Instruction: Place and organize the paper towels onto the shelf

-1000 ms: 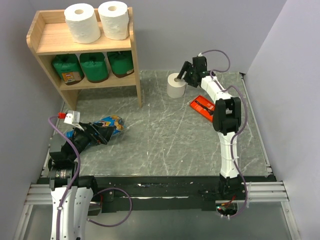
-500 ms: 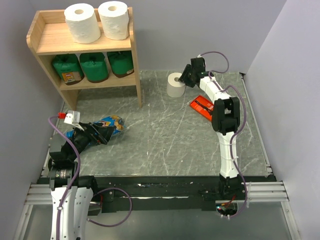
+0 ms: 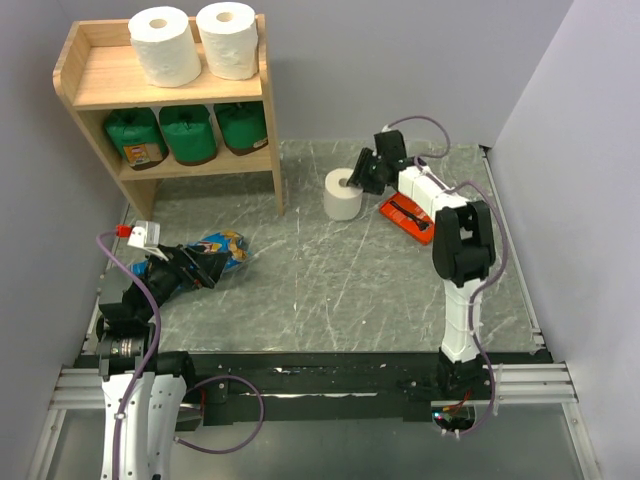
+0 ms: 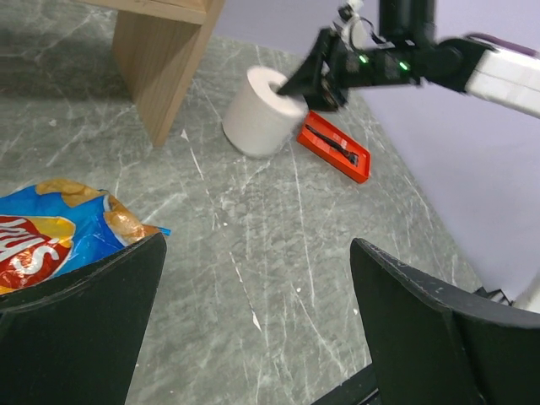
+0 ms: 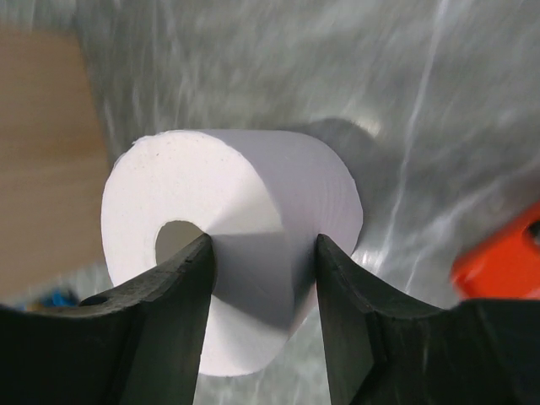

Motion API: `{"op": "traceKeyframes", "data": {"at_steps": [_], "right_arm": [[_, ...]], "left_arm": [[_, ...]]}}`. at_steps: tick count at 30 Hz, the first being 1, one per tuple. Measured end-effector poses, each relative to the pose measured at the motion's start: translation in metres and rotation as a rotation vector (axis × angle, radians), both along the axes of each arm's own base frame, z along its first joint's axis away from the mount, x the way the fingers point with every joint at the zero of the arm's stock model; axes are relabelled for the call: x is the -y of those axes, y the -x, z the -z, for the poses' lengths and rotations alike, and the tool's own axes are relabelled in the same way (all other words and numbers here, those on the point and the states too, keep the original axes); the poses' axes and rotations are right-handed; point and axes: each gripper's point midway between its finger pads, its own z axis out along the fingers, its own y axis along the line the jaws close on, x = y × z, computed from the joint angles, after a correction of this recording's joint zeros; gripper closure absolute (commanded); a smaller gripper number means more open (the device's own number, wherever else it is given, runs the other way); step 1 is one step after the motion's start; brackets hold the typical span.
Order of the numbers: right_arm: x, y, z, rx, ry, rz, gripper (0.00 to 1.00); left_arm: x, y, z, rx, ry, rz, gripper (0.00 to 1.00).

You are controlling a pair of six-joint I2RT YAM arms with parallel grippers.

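Note:
My right gripper [image 3: 362, 178] is shut on a white paper towel roll [image 3: 343, 193], one finger inside its hollow centre and the other against its outer wall [image 5: 245, 186]. The roll stands on the grey table, right of the shelf [image 3: 100, 75]. Two white rolls [image 3: 165, 45] stand on the shelf's top board, and three dark green containers [image 3: 187, 132] fill its lower tier. My left gripper [image 4: 257, 245] stays open over bare table at the near left, holding nothing. The left wrist view shows the held roll [image 4: 257, 114] and the right gripper [image 4: 308, 84].
A blue snack bag [image 3: 215, 248] lies just beside my left gripper, also showing in the left wrist view [image 4: 51, 236]. An orange-red tray [image 3: 405, 215] lies right of the held roll. The shelf's wooden side panel [image 4: 160, 59] stands left of the roll.
The right gripper has shut on the white roll and carried it left and nearer, away from the back wall. The left arm has not moved.

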Motion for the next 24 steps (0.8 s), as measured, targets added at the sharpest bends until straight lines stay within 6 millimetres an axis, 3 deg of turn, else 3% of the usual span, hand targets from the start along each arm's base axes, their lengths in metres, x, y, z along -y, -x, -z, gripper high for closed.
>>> {"op": "traceKeyframes", "data": {"at_steps": [5,10,13,18,22,24], "right_arm": [[-0.042,0.081,-0.004,-0.026,0.032,-0.145,0.59],[-0.085,0.169,-0.002,-0.019,0.043,-0.317,0.56],[-0.095,0.214,0.007,-0.031,0.048,-0.387,0.53],[-0.096,0.239,0.01,-0.001,0.022,-0.41,0.46],[-0.096,0.243,0.008,0.005,0.016,-0.408,0.18],[-0.095,0.245,0.003,0.011,0.014,-0.406,0.12]], "left_arm": [[-0.012,-0.011,0.008,-0.044,0.0,-0.079,0.03],[-0.02,-0.029,0.036,-0.186,0.004,-0.124,0.02],[-0.023,-0.036,0.055,-0.273,0.001,-0.141,0.01],[-0.004,-0.036,0.079,-0.383,-0.034,-0.09,0.05],[0.024,-0.032,0.089,-0.451,-0.087,-0.029,0.05],[0.03,-0.033,0.093,-0.474,-0.113,-0.042,0.05]]}}
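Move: My right hand still pinches the roll's wall; the roll's middle is about 3 cm left and 4 below. The free spot lies some 25 cm back, 12 left and 8 below; the shelf's near right foot is about 20 left, the red tray 16 right, both about level ahead and near 8 lower. From my left hand the roll is some 32 ahead, 26 right and 20 below; the chip bag 13 ahead, 12 left, 22 below. With one right finger in the core and one outside, I drag the roll quickly about 25 cm back and 10 left along the table to the free spot, turning counter-clockwise, then stop and open my fingers around its wall. Meanwhile my open left hand sinks about 9 cm, edges forward, drifts left then right again, and tips down towards the roll. ##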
